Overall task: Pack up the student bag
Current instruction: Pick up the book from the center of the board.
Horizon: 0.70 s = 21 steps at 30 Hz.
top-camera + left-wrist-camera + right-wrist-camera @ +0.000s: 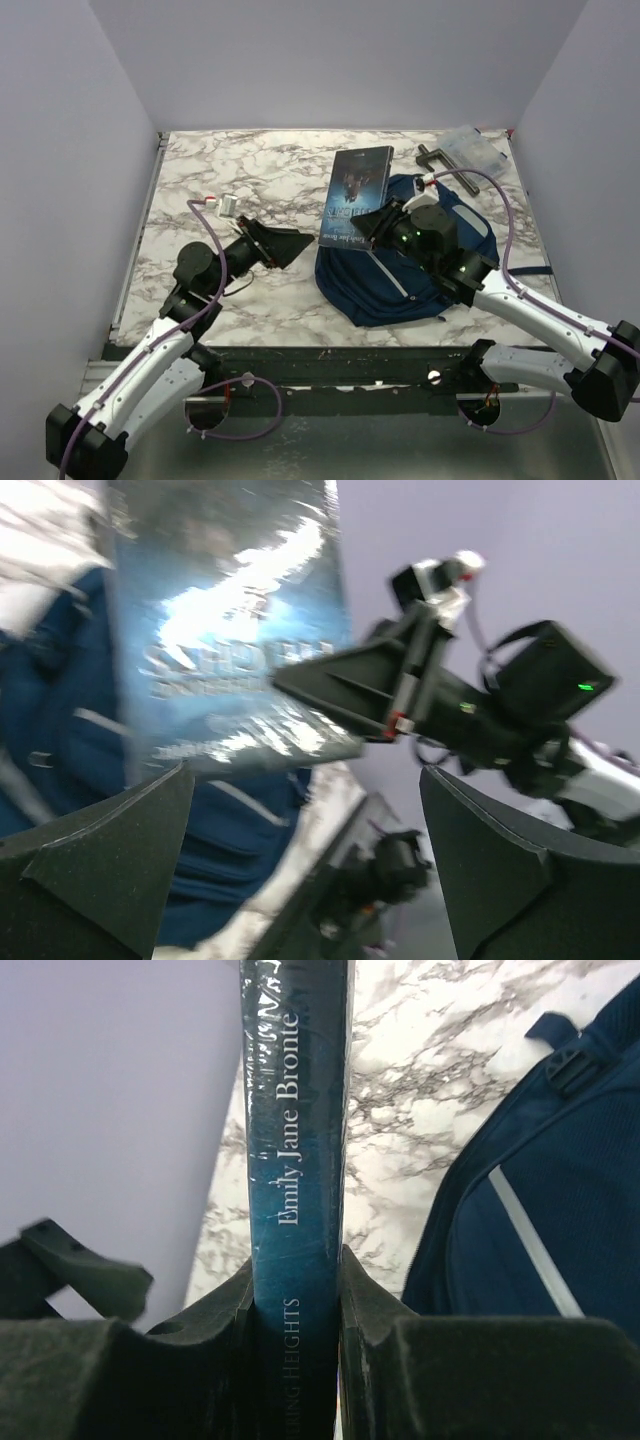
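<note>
The student bag (400,275), a navy backpack with grey stripes, lies flat on the marble table right of centre. My right gripper (372,228) is shut on the lower end of a blue hardback book (355,190), holding it over the bag's left edge. In the right wrist view the book's spine (297,1200) is clamped between both pads, with the bag (540,1240) to the right. My left gripper (288,246) stands open just left of the book, apart from it. In the left wrist view the glossy book cover (230,630) and the bag (60,720) lie beyond its spread fingers, nothing between them.
A clear plastic case (475,150) with a dark clamp-like piece (433,155) beside it sits at the back right corner. White walls close in the table on three sides. Bare marble (230,165) spreads on the left half.
</note>
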### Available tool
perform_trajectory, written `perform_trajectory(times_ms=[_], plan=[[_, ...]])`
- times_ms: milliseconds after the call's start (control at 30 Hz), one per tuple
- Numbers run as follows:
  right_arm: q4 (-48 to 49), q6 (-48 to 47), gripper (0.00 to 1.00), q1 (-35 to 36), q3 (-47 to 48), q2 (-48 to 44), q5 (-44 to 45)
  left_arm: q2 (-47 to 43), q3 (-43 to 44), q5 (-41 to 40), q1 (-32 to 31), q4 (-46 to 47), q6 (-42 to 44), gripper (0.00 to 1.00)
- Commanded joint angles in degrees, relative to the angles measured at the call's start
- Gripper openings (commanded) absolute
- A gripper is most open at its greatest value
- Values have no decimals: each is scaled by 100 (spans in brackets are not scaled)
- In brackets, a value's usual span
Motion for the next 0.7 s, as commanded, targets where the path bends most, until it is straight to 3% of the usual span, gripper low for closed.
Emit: perform_trajectory(times_ms=[0, 100, 300, 400, 667], plan=[[2525, 1565, 1, 21, -603, -500, 402, 253, -247, -1012, -1135, 1223, -1129, 97], [3326, 2261, 1, 21, -1053, -666, 707, 430, -352, -1668, -1705, 1723, -1755, 96], [3644, 3136, 1, 20, -1261, -652, 1293, 931, -333, -2618, -2190, 2052, -2798, 98], [4134, 3285, 1, 22, -1353, -529, 1117, 1342, -299, -2901, -2248, 2255, -3170, 98], [5507, 3535, 1, 24, -1552, -10, 426, 2751, 191, -3302, -2294, 3892, -3408, 95]])
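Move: Right of the left hand by about 14 cm and some 11 cm ahead hangs the middle of the book, at roughly the same height. The right hand already grips the book near its near right corner, so the book's middle is about 7 cm ahead and 3 cm left of that hand, nearly level. The open bag lies some 11 cm right of the right hand, 6 cm back and 20 cm below. Rolling about 45 degrees so that its left side rises, the right hand keeps its grip on the book by the spine and lifts about 6 cm, mostly late. The left hand swings right about 8 cm, first drawing back 3 cm and then pushing forward again, to the book's near end; its left side dips as it tips downward, and its fingers stay wide open without gripping the book. ##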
